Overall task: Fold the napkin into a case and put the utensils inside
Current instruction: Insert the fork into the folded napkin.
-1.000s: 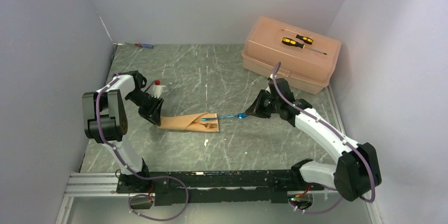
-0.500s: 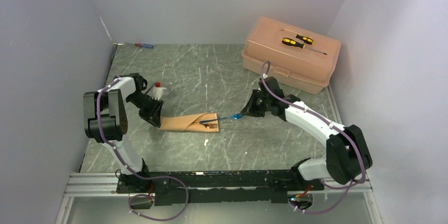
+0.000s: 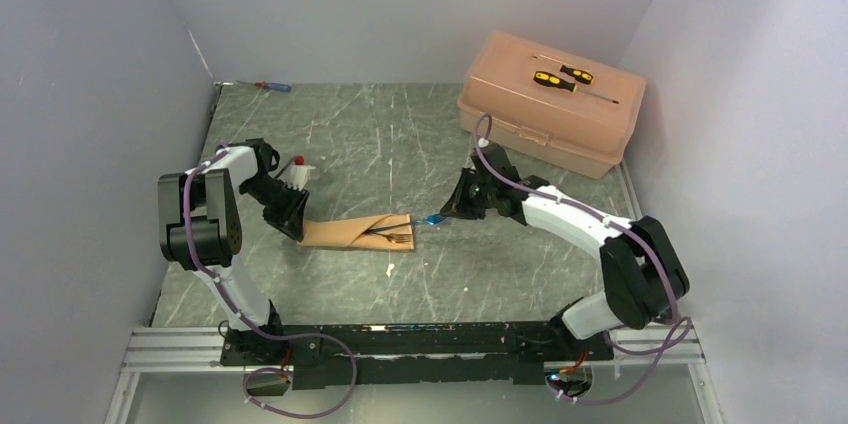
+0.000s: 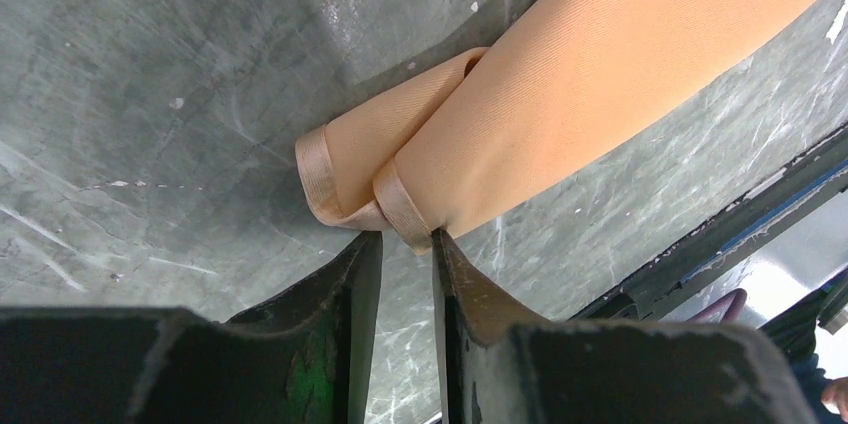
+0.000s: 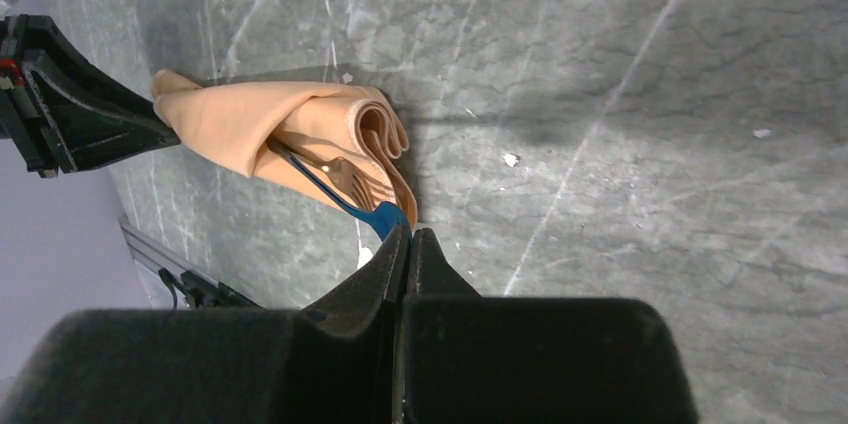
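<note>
The napkin (image 3: 345, 233), folded into a narrow peach-orange case (image 5: 250, 129), lies flat on the marble table, its open end facing right. A gold fork (image 3: 402, 238) pokes out of that opening. Beside it a utensil with a blue handle (image 5: 385, 216) runs slanting into the opening. My right gripper (image 5: 408, 234) is shut on the head of the blue utensil, just right of the case (image 3: 440, 216). My left gripper (image 4: 404, 241) is at the case's left end (image 3: 292, 224). Its jaws stand slightly apart, and the cloth's folded hem (image 4: 400, 206) rests at their tips.
A hard pink plastic box (image 3: 520, 119) stands at the back right with two yellow-and-black screwdrivers (image 3: 562, 77) on its lid. A red-and-blue screwdriver (image 3: 272, 86) lies at the back left corner. A small white object (image 3: 298, 171) sits by the left arm. Walls enclose three sides.
My right arm has moved left, sliding the blue-handled utensil deeper into the case. The left jaws have narrowed a little at the case's end.
</note>
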Tool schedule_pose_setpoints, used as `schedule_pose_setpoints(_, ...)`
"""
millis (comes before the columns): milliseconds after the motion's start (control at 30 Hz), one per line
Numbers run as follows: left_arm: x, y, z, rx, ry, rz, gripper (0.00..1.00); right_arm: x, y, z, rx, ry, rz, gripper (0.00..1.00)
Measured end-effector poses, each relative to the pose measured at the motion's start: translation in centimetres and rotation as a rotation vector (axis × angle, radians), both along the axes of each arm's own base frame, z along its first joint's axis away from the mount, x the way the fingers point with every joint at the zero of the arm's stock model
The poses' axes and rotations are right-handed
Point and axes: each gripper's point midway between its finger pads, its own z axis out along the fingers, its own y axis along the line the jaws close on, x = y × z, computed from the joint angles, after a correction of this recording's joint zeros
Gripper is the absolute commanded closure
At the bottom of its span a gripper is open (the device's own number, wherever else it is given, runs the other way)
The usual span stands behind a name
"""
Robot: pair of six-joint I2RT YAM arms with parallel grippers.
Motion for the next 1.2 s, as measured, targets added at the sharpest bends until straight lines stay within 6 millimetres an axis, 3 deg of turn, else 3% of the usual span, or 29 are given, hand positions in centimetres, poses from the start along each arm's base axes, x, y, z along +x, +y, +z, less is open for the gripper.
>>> schedule_pose_setpoints(533, -0.1, 0.0, -0.2, -0.001, 0.008, -0.002, 0.71, 0.8, 3.9, -1.0, 0.047, -0.008, 0.007, 1.0)
schedule_pose_setpoints(933, -0.2, 0.0, -0.2, 0.001, 0.01, -0.006, 0.72, 0.0, 6.7, -2.3, 0.067, 0.001, 0.044, 1.0)
schedule_pose_setpoints(1200, -0.2, 0.1, -0.2, 0.002, 0.012, -0.008, 0.72, 0.9, 8.3, -2.4, 0.085, -0.013, 0.056, 1.0)
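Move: Some 18 cm to the left of the right hand, 3 cm nearer the bases and 8 cm lower, is the napkin's pocket mouth, a slanting fold; the blue fork's handle already reaches it. The napkin's right end lies 7 cm left and 3 cm back of the hand, and the wooden fork's tines 10 cm left and 4 cm back. From the left hand, at the napkin's left end, the mouth is about 16 cm right and 2 cm ahead. Sliding the blue fork handle-first under the slanting fold, the right hand travels left about 8 cm and sinks some 2.5 cm on the way, bringing its shut fingers to the napkin's right end with their grip on the fork's head kept. The left hand stays in place, its fingers still holding the napkin's left end down. ##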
